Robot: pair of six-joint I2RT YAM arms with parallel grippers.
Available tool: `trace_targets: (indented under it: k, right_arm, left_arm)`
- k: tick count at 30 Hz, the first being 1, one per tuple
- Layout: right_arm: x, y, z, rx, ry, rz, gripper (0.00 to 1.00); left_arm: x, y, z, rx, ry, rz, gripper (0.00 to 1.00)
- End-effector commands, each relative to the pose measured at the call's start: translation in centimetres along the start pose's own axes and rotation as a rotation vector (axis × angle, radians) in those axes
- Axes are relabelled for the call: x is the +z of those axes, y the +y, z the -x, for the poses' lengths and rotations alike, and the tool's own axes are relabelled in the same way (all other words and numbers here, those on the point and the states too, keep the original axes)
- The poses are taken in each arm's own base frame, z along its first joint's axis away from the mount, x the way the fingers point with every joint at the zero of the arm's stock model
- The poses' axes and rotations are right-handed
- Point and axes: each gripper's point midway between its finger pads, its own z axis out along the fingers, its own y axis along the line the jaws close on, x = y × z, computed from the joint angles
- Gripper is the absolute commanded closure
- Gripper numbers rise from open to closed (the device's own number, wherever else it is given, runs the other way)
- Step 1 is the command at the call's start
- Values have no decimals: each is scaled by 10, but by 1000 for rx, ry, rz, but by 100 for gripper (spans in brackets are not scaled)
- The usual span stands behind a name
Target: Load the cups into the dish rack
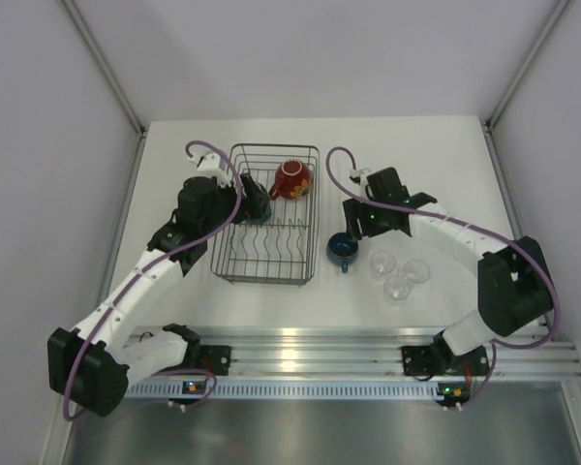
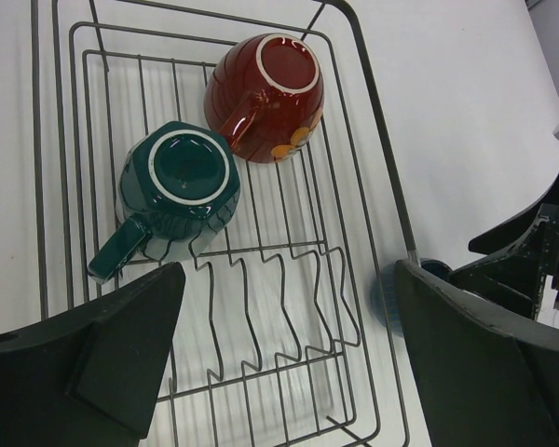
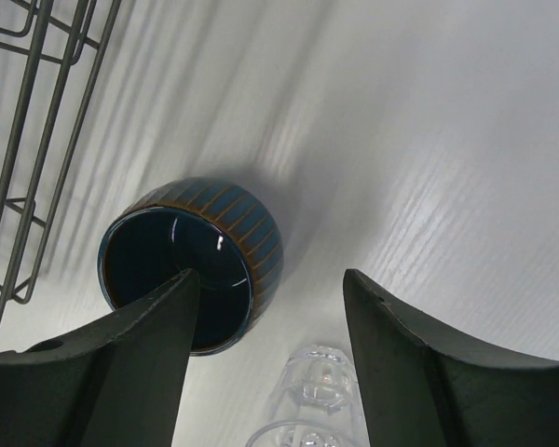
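Note:
Inside the dish rack (image 1: 314,215) (image 2: 384,140) two cups rest mouth down: the teal mug (image 2: 179,182) and the big red cup (image 1: 290,179) (image 2: 265,93). My left gripper (image 1: 255,203) (image 2: 284,307) hangs open over the rack's left side, above the teal mug, holding nothing. The small dark-blue cup (image 1: 342,249) (image 3: 191,261) stands upright on the table right of the rack. My right gripper (image 1: 353,232) (image 3: 270,289) is open and straddles the cup's back right wall, with one finger (image 3: 149,345) over its mouth. Three tiny clear glasses (image 1: 382,262) (image 1: 416,271) (image 1: 397,288) stand to the right.
A clear glass (image 3: 321,372) sits close below the right gripper's fingers. Grey walls enclose the white table on the left, back and right. A metal rail (image 1: 310,339) runs along the near edge by the arm bases.

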Motion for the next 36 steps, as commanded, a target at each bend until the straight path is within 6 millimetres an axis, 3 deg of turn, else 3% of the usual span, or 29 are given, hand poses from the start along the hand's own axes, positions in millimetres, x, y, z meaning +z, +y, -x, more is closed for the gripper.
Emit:
trace_targets:
  k: [1,7,10,18,28,29,36]
  right_arm:
    - [0,17,24,-40,-47,27,37]
    - [16,20,15,-46,2,26,39]
    - [20,19,13,-44,16,19,45]
    - [31,17,8,-42,52,4,73]
    - [25,13,21,-44,32,-34,92]
    - [24,14,23,-41,29,-33,100]
    - [14,16,38,-33,-29,-38,100]
  left_arm:
    - [-1,3,-1,0,-2,4,1]
    - [-2,6,-1,10,4,12,1]
    - [-3,7,-2,12,10,17,1]
    - [-8,15,6,12,-18,59,1]
    - [-18,19,22,21,-60,95,1]
    - [-19,19,23,22,-63,95,1]
    - [-26,19,28,16,-73,102,1]
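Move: The blue cup stands just left of the right hand, its middle about 4 cm left and 2 cm back, some 6 cm below, with its handle pointing back. From that hand the nearest clear glass is roughly 6 cm right and 7 cm back, and the dish rack's middle is about 20 cm left and 4 cm ahead. From the left hand, the blue cup lies about 19 cm right, 8 cm back and 20 cm down. The right hand sinks about 3 cm onto the far-right side of the blue cup, edging a good 1 cm left as it starts down, while its part-open fingers close almost fully and pinch the cup's wall, one finger inside the cup and the other outside. With the grip closing it eases about 1 cm forward, wrist nearly steady, while the empty left hand, fingers wide open, drifts some 3 cm left above the rack, away from the cup. ##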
